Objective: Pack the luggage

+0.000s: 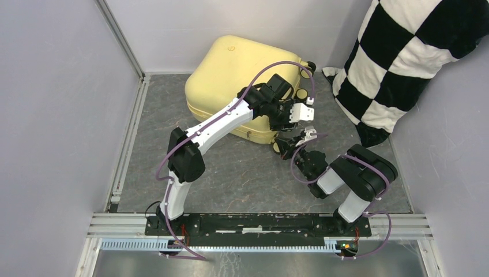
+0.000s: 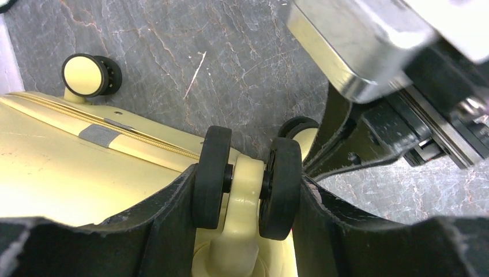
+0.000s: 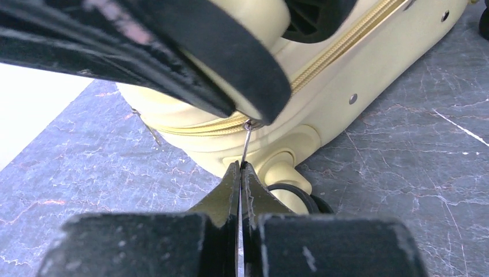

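The luggage (image 1: 230, 75) is a pale-yellow hard-shell suitcase, zipped along its seam, lying at the back of the table. My left gripper (image 1: 294, 112) is at its near right corner. In the left wrist view the left gripper (image 2: 245, 202) is shut on a caster wheel pair (image 2: 210, 173), one finger against each black wheel. My right gripper (image 1: 295, 140) is just below it. In the right wrist view the right gripper (image 3: 240, 173) is shut on the thin metal zipper pull (image 3: 246, 141) at the corner of the shell (image 3: 357, 69). A left finger (image 3: 173, 52) fills the top of that view.
A black-and-white checkered pillow (image 1: 403, 63) leans in the back right corner, close to the suitcase. Grey walls close in left, back and right. Another caster (image 2: 86, 75) rests on the grey marbled tabletop (image 1: 242, 179). A caster (image 3: 297, 199) sits under the zipper corner.
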You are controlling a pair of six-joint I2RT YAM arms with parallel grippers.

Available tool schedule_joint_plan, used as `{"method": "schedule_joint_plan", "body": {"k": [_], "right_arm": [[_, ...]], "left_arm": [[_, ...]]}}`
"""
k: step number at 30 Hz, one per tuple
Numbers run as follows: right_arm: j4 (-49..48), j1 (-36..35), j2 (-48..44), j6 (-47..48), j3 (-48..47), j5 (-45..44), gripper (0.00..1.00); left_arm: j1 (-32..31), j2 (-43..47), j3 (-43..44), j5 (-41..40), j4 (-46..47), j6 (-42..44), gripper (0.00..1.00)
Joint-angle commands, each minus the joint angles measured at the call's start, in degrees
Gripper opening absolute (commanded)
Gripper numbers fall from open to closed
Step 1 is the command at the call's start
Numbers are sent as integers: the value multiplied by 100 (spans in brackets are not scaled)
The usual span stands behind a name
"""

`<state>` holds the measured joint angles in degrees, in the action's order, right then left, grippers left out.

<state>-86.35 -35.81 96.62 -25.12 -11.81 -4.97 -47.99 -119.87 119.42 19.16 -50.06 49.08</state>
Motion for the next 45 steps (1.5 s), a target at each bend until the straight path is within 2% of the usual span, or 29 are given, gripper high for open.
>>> {"method": "schedule_joint_plan", "body": {"k": [1,9,21,23,25,26,27,31,36,40,43,45], "right_arm": [[-1834,-460,-161,223,73,211,0],[-1114,-1137,-501,984,-128,-190,0],[-649,-1528,198,1164,-1024,171,0],[-728,-1526,95,1085,-848,-97,0],[-703,-1484,-239,1097,-414,-797,0],[-695,-1413,-449,1051,-102,-1121,5],[-777,-1246,-585,955,193,-1178,17],[-1152,-538,-760,633,925,-760,31],[-1358,-136,-552,787,912,-81,40],[-1383,-133,-432,868,643,84,44],[-1361,-144,-375,865,401,172,51],[-1359,-163,-308,929,224,122,53]], "left_arm": [[220,232,486,-227,1253,-1506,2],[220,188,496,-198,1345,-1724,2],[220,197,490,-89,1276,-1891,2],[220,222,433,-92,1227,-1874,2],[235,307,313,-95,1216,-1824,2],[252,366,236,-89,1236,-1801,2],[269,432,165,-88,1261,-1783,2],[288,521,62,-74,1279,-1739,2],[281,518,56,32,1262,-1837,2],[270,495,81,33,1262,-1875,2],[264,478,95,43,1262,-1893,2],[251,474,117,29,1262,-1908,2]]}}
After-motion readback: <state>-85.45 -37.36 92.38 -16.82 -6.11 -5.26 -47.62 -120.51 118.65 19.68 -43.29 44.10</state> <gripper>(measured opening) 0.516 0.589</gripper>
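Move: The right hand, shut on the zipper pull at the suitcase's near wheel-end corner, has the second zipper pull about 9 cm to its left and 2 cm farther out, nearly level. The lower wheel lies some 7 cm below this hand, about 2 cm to its right and 1 cm ahead; the upper wheel is some 5 cm ahead, 1 cm right and 9 cm above. From the left hand, holding that upper wheel, the pinched pull lies about 5 cm back, 1 cm left and 9 cm below. Still pinching the zipper pull at the start, the right hand draws back and up, then mostly left along the suitcase's front side, ending that stroke about 10 cm left. It then swings some 13 cm right and down, its fingers opening to about half, and finally eases a little forward, left and up. The left hand keeps its grip on the upper wheel, shifting about 2 cm forward-right. ##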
